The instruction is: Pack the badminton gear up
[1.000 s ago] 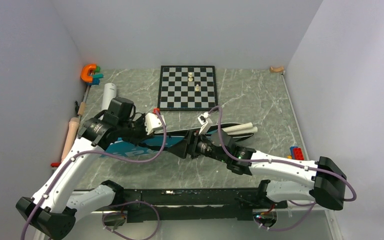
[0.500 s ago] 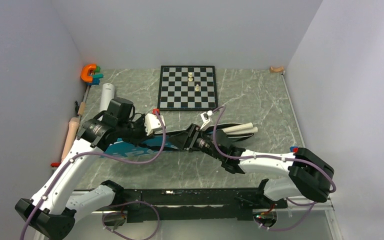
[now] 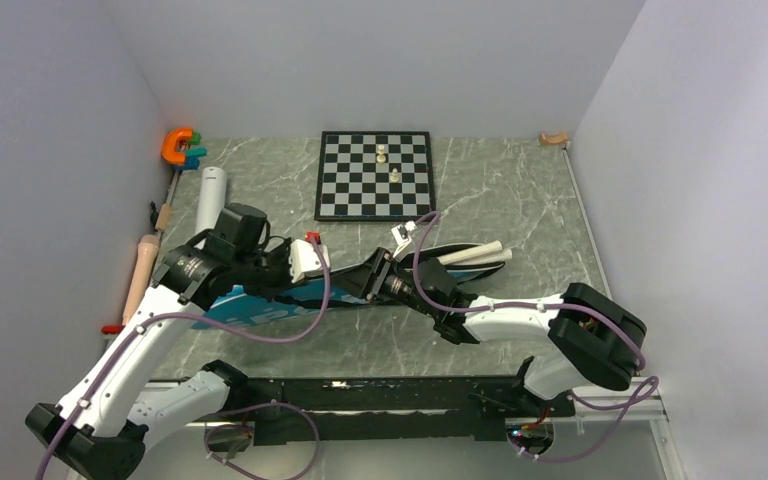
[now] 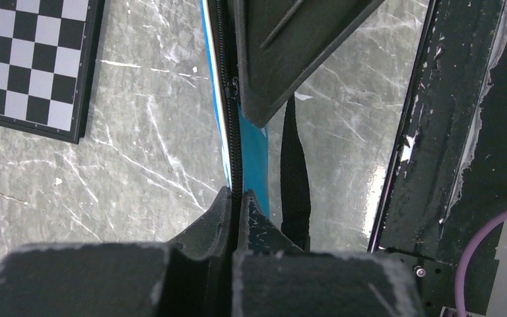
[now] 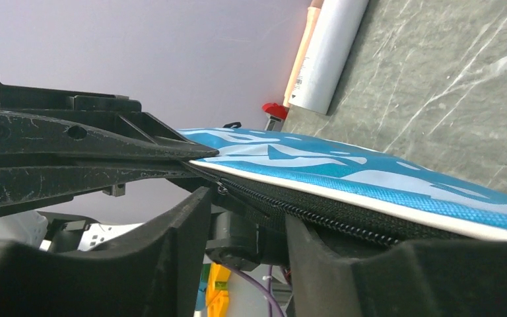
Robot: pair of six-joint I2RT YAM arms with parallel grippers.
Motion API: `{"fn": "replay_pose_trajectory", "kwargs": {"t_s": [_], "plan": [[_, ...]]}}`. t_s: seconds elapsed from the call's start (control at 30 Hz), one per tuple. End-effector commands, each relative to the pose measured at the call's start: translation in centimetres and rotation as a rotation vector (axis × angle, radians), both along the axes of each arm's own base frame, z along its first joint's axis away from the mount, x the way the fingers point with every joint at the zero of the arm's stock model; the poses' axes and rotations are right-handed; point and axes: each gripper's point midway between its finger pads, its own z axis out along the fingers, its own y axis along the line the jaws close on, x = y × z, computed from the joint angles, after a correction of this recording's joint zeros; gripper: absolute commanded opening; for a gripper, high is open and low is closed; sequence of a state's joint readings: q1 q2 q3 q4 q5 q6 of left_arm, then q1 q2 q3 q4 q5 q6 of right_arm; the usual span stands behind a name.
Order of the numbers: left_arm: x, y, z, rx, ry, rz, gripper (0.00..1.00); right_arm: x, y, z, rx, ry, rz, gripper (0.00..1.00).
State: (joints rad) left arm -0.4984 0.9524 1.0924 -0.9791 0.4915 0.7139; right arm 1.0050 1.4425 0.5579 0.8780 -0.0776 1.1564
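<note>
The blue bag [image 3: 250, 306] lies left of the middle with two white racket handles [image 3: 475, 254] sticking out of its right end. My left gripper [image 3: 312, 262] [image 4: 236, 195] is shut on the bag's black zipper edge [image 4: 232, 132], and the black strap [image 4: 295, 172] runs beside it. My right gripper [image 3: 367, 279] [image 5: 245, 214] faces the left one. Its fingers [image 5: 183, 228] stand apart at the zipper edge. The white tube [image 3: 210, 194] [image 5: 330, 53] lies at the far left.
A chessboard [image 3: 375, 175] [image 4: 26, 59] with two pieces sits at the back. A tan rolling pin [image 3: 141, 274] and an orange clamp toy [image 3: 177, 146] line the left wall. A red-and-blue block [image 3: 591, 297] lies at the right, and a small wooden piece [image 3: 554, 139] is in the back right corner.
My right gripper has slid left along the bag toward the left gripper and its jaws have narrowed. The left gripper has shifted slightly nearer, still clamped on the zipper edge.
</note>
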Motion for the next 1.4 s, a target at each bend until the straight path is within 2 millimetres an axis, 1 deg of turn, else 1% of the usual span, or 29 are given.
{"fn": "replay_pose_trajectory", "kwargs": {"t_s": [0.0,0.2,0.33,0.37,0.6,0.9,1.13,1.33,1.37], "plan": [[-1.0,-1.4,2.2,-0.083,-0.066,-0.099,0.00,0.4,0.4,3.9,0.120,-0.051,0.004,0.44],[-1.3,-1.2,1.7,-0.069,-0.067,-0.111,0.00,0.2,0.4,3.8,0.119,-0.038,0.027,0.16],[-1.3,-1.0,1.7,-0.062,-0.074,-0.111,0.00,0.2,-0.2,3.5,0.119,-0.024,0.031,0.02],[-1.4,-1.0,1.7,-0.060,-0.074,-0.114,0.00,0.1,-0.4,3.4,0.120,-0.023,0.032,0.00],[-1.5,-0.8,1.6,-0.054,-0.081,-0.112,0.00,0.0,-1.9,2.9,0.112,-0.007,0.020,0.00],[-1.3,-0.6,1.8,-0.051,-0.103,-0.100,0.00,-0.2,-4.7,2.1,0.068,-0.007,-0.028,0.00],[-1.2,-0.5,1.9,-0.047,-0.113,-0.097,0.00,-0.4,-7.1,1.0,0.026,-0.002,-0.074,0.00],[-1.3,-0.4,2.0,-0.051,-0.118,-0.095,0.00,-0.8,-8.7,0.6,0.003,-0.008,-0.102,0.00],[-1.3,-0.4,1.9,-0.049,-0.117,-0.095,0.00,-0.9,-9.0,0.2,-0.007,-0.002,-0.107,0.00]]}}
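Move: The zipper pull on the badminton bag sits about 1 cm beyond the half-open right fingers, towards the left hand, at nearly their height. The black strap hangs some 4 cm nearer the base and 8 cm lower; the racket handles stick out about 26 cm to the right, 6 cm farther out and 10 cm lower, and the chessboard's middle lies 24 cm ahead, 6 cm right and 18 cm below. From the left hand, the pull is about 6 cm to the right, level fore and aft. The zipper pull gets pinched as the right fingers shut fully on it, easing back and up by under a centimetre; the right hand then draws it about 7 cm to the right along the zipper, away from the left hand, sinking and drifting back slightly. The left hand keeps its pinch on the bag's zipper edge as the anchor, giving only about 1 cm back towards the base. ##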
